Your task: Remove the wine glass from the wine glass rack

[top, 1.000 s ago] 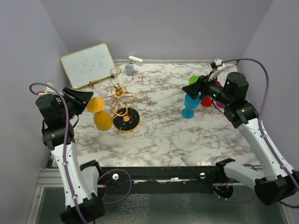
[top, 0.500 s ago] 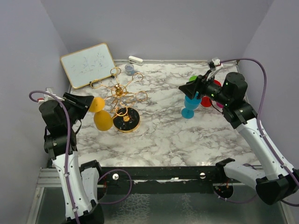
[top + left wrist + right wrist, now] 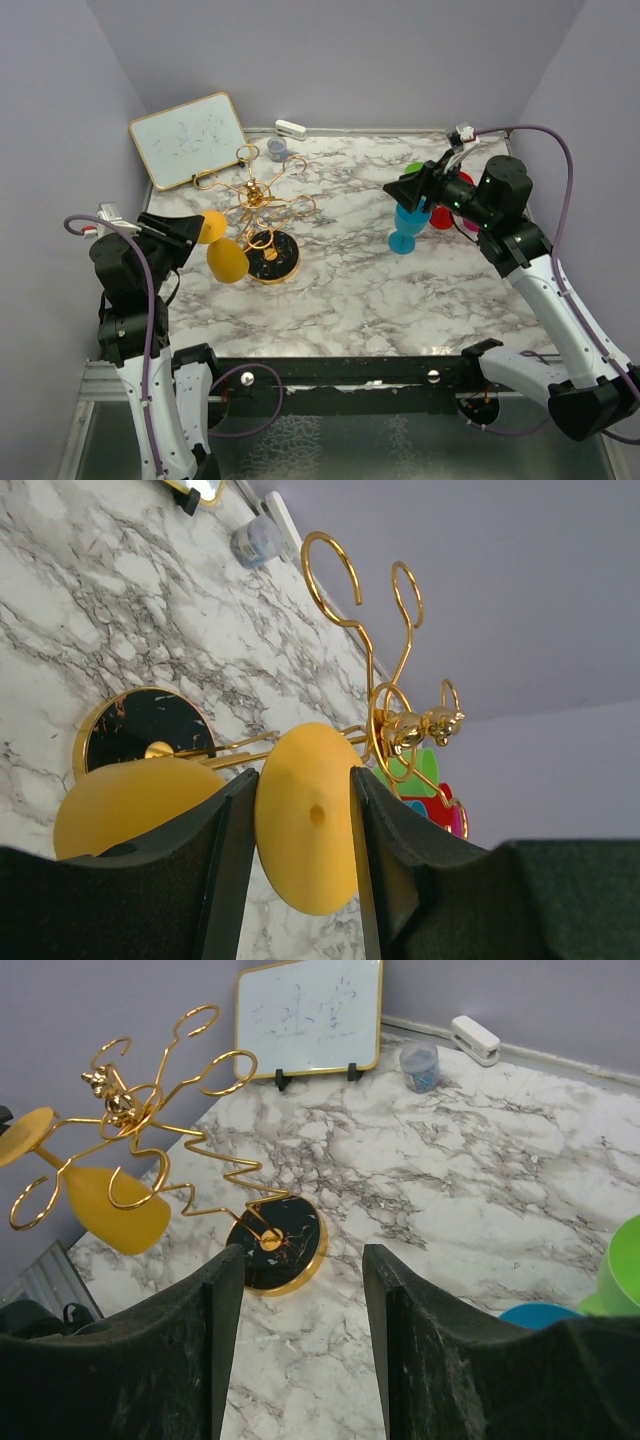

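The gold wire wine glass rack (image 3: 262,198) stands on its round black base (image 3: 271,256) at the back left of the marble table. A yellow wine glass (image 3: 227,260) hangs tilted at the rack's left side, its bowl low and its foot up. My left gripper (image 3: 192,228) is still part open around the foot; in the left wrist view the yellow disc (image 3: 305,825) sits between both fingers, with the rack (image 3: 372,675) just behind. My right gripper (image 3: 400,187) is open and holds nothing, hovering above a blue glass (image 3: 405,226). From the right wrist the rack (image 3: 165,1110) and yellow glass (image 3: 115,1210) lie far left.
A small whiteboard (image 3: 188,140) leans at the back left, with a grey cup (image 3: 277,149) and a white object (image 3: 290,129) beside it. Green (image 3: 413,170), red (image 3: 444,216) and pink glasses stand under the right arm at the table's right side.
The left arm has drawn back toward the near edge with the yellow glass's foot between its part-open jaws, shifting the bowl a little. The right gripper rose slightly and then held still.
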### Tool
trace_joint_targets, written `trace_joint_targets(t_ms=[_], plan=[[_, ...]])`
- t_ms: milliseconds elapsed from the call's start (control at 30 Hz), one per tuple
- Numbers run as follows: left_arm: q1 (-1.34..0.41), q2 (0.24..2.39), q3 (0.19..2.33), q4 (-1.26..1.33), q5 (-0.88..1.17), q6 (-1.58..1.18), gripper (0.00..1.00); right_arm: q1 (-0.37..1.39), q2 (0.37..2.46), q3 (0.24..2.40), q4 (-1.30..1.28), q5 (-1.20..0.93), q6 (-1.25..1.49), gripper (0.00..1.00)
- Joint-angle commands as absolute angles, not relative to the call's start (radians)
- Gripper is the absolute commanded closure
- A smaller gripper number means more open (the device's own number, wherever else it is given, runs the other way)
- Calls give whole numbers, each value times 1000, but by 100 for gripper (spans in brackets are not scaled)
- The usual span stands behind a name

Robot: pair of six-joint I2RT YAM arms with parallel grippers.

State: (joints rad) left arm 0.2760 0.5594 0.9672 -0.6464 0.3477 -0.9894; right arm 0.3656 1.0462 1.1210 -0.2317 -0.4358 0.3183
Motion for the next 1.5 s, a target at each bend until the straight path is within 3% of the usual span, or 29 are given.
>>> trace_joint_targets(t_ms=[0,100,233,333,667,1200,1467], plan=[[265,543,948,-651,333,-1003,58,370,1018,1122,-212,-456,326,50],[262,542,954,-653,334,-1004,60,370,1016,1120,-216,-455,327,50],[256,544,983,-665,322,-1001,89,370,1018,1117,-215,-454,330,50],[252,552,1016,-683,310,-992,98,371,1018,1116,-214,-454,332,50],[245,547,1044,-688,299,-997,99,370,1015,1113,-212,-454,338,50],[244,530,847,-277,395,-1208,100,371,1001,1102,-217,-431,333,50],[245,548,843,-210,405,-1241,100,370,1022,1098,-199,-442,345,50]])
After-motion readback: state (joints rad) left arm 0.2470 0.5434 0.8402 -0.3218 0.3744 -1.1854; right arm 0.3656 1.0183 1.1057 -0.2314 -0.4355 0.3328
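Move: Just at the left fingertips, roughly between them, is the orange glass's foot, its middle about 2 cm ahead and 2 cm to the right, at hand height. The rack's gold hub stands some 5 cm ahead and 9 cm to the right, about level; its black base is some 6 cm ahead, 10 cm right and 30 cm below. From the right hand that foot lies about 30 cm left and 5 cm back, level. Closing from a little under half open to almost shut, the left fingers pinch the rim of the orange glass's foot while the hand dips a centimetre. It then lifts and eases slightly back, before going forward about 3 cm and up again to end some 3 cm above its start, tipping the fingers up about 10 degrees and rolling its left side down a little, grip kept. ##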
